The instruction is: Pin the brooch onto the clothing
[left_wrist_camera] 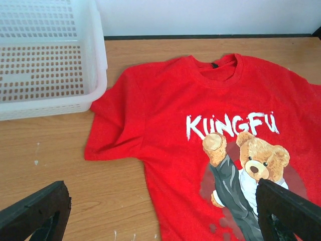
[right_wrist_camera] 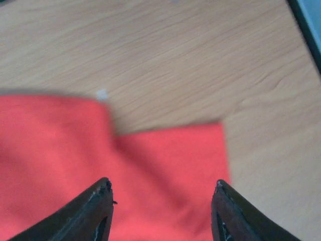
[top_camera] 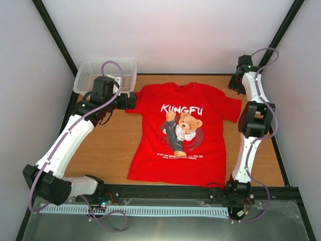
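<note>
The red T-shirt [top_camera: 183, 133] lies flat on the wooden table, its white "KUNGFU" lettering and kicking bear facing up. My left gripper [top_camera: 131, 100] hovers at the shirt's left sleeve. In the left wrist view [left_wrist_camera: 163, 201] its jaws stand wide open over the shirt [left_wrist_camera: 200, 115], with nothing between them. My right gripper [top_camera: 234, 83] sits at the back right, just beyond the right sleeve. Its wrist view is blurred. There the right gripper [right_wrist_camera: 162, 184] hangs open over the sleeve's red cloth [right_wrist_camera: 165, 155], holding nothing. The brooch is out of view in every frame.
A white mesh basket [top_camera: 108, 73] stands at the back left corner, close behind the left gripper; it also shows in the left wrist view [left_wrist_camera: 95, 60]. Bare wood [top_camera: 100, 145] lies left of the shirt. Black frame rails border the table.
</note>
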Tool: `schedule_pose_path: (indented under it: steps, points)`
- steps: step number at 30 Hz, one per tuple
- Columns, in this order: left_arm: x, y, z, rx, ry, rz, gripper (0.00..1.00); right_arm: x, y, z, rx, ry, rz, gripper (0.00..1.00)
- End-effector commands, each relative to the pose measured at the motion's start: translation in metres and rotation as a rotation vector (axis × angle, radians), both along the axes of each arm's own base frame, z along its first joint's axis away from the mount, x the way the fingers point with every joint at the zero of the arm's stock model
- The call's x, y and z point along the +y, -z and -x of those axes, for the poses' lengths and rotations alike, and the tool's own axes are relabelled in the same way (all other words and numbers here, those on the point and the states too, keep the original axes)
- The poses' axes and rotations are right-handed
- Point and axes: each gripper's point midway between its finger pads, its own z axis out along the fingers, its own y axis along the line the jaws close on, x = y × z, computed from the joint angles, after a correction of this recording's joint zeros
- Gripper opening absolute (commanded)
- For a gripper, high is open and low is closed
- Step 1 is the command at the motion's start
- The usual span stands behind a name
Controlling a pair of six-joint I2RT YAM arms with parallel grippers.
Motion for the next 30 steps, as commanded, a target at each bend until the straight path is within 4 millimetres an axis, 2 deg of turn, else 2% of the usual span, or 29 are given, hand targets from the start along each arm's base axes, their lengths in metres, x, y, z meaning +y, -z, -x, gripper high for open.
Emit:
schedule_pose_path:
  steps: [1, 5, 7, 12, 16, 19, 22, 26, 30]
  points:
    - [-0.009, -0.008, -0.009, -0.003, 0.029, 0.031, 1.0, 0.093, -0.057, 0.02, -0.095, -0.246, -0.062, 0.58]
    - [-0.012, -0.007, -0.012, -0.006, 0.041, 0.032, 1.0, 0.165, -0.05, 0.045, -0.043, -0.42, -0.116, 0.71]
    - [-0.011, -0.006, -0.012, -0.004, 0.039, 0.025, 1.0, 0.197, -0.045, 0.05, -0.034, -0.497, -0.106, 0.77]
    - [-0.003, -0.007, -0.007, -0.014, 0.027, -0.019, 1.0, 0.27, -0.019, 0.06, 0.039, -0.639, -0.082, 0.82]
    - [0.005, -0.009, -0.001, -0.033, 0.013, -0.047, 1.0, 0.313, -0.008, 0.059, 0.048, -0.706, -0.059, 0.83]
    - [0.006, -0.006, 0.001, -0.031, 0.013, -0.048, 1.0, 0.329, 0.011, 0.059, 0.081, -0.714, -0.056, 0.84]
    - [0.007, -0.004, 0.0, -0.027, 0.01, -0.057, 1.0, 0.341, 0.022, 0.052, 0.087, -0.719, -0.048, 0.84]
    - [0.013, -0.004, -0.001, -0.029, -0.011, -0.07, 1.0, 0.345, 0.051, 0.047, 0.124, -0.709, -0.023, 0.82]
    - [0.016, 0.001, -0.002, -0.013, -0.024, -0.077, 1.0, 0.344, 0.069, 0.038, 0.134, -0.701, 0.001, 0.81]
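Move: The shirt's chest, at the first letters of the KUNGFU lettering, lies some 35 cm to the right hand's left, about 4 cm back and 8 cm below. The middle of the lettering is about 31 cm left and 4 cm back, the collar about 30 cm left and 11 cm ahead; the near sleeve is almost underneath, about 3 cm back and 1 cm left. From the left hand, that chest spot is roughly 16 cm ahead, 24 cm right and 27 cm below. The flat shirt's chest is what the right hand comes to: it sweeps about 35 cm left from above the sleeve and across the shirt, rising first, then sinking to finish some 5 cm lower and 4 cm farther back, low over the first letters. On the way it turns about 40 degrees counter-clockwise and its fingers spread much wider; they hold nothing. ##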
